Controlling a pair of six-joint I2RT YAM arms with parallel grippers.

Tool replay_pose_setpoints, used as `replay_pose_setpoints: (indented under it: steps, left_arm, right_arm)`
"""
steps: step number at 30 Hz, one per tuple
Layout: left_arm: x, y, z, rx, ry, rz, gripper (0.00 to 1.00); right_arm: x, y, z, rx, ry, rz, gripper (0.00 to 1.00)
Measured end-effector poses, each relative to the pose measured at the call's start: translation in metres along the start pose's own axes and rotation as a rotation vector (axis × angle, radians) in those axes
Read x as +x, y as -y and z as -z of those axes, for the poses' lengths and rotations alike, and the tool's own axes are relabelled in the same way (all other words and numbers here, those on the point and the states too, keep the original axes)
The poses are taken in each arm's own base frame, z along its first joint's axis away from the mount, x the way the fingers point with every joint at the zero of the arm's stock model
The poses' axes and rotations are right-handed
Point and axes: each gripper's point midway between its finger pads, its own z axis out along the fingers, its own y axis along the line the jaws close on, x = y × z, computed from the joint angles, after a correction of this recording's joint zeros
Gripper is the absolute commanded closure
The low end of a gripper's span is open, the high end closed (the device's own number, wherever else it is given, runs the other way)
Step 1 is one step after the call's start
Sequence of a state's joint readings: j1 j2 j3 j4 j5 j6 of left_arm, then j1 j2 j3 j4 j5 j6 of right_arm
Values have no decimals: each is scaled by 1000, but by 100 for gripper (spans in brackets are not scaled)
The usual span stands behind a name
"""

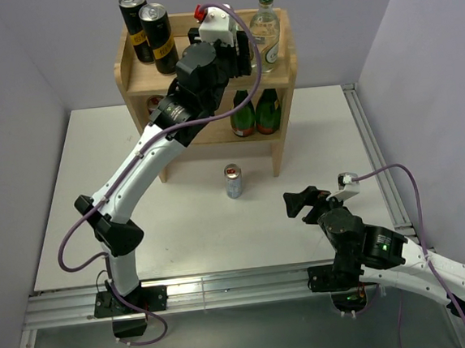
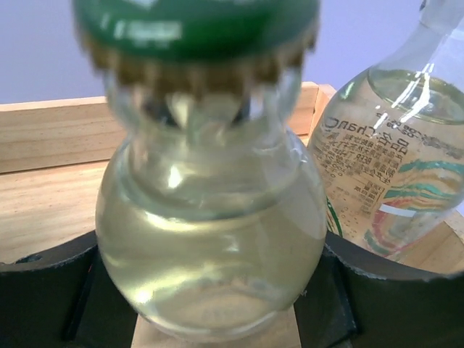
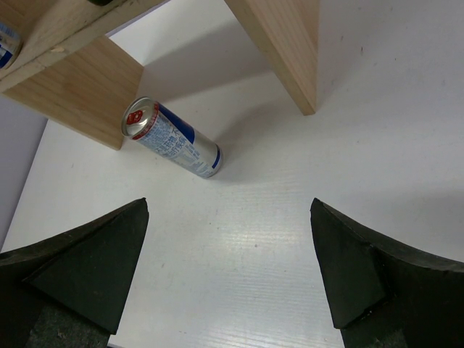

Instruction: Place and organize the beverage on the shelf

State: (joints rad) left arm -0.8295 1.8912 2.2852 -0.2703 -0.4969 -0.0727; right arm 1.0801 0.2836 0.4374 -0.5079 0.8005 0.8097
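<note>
The wooden shelf (image 1: 138,79) stands at the back of the table. Two black cans with gold bands (image 1: 148,33) stand on the left of its top board. A clear green-capped bottle (image 1: 266,26) stands at the top right. My left gripper (image 1: 243,57) reaches over the top board beside it, hiding what is between its jaws in the top view. In the left wrist view it (image 2: 214,293) is opening around a second clear bottle (image 2: 210,239), whose base rests on the wood (image 2: 51,203). A silver-blue-red can (image 1: 233,182) stands upright on the table before the shelf. My right gripper (image 1: 303,203) is open, to the can's right.
Two dark green bottles (image 1: 256,113) stand on the lower tier. In the right wrist view the can (image 3: 172,138) lies ahead of my open right gripper (image 3: 228,268), between the shelf's legs (image 3: 283,43). A metal rail (image 1: 226,288) runs along the table's near edge.
</note>
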Motion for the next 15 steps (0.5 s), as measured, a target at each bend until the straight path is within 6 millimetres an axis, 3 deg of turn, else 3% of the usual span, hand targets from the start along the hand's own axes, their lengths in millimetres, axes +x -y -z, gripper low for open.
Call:
replay_pose_setpoints:
  steps: [3,8,15]
  left_arm:
    - [5,-2,-3,-4,-4,-4,8]
    - [20,-5,-6,-12,-38,-23,5]
    - [27,-5,-7,-15,-51,-30,1]
  right_arm:
    - [0,0,0,0,0,0,0]
    - [0,0,0,0,0,0,0]
    - [0,0,0,0,0,0,0]
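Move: The clear bottle is still between the left gripper's pads, cap leaning back towards the hand. Its spot on the shelf's top board is about 1 cm ahead and 9 cm below. The other clear bottle stands about 8 cm to the right and 1 cm farther out; the nearer black can is some 17 cm to the left, level in reach. From the right gripper the spot is roughly 24 cm ahead, 17 cm left and 23 cm higher. Open the left gripper from about three quarters to nearly full to let go of the clear bottle beside its twin. As the pads part, sink about 2.5 cm towards the top board, easing some 1 cm forward early on, with the wrist all but steady and the fingers around the bottle's sides. ##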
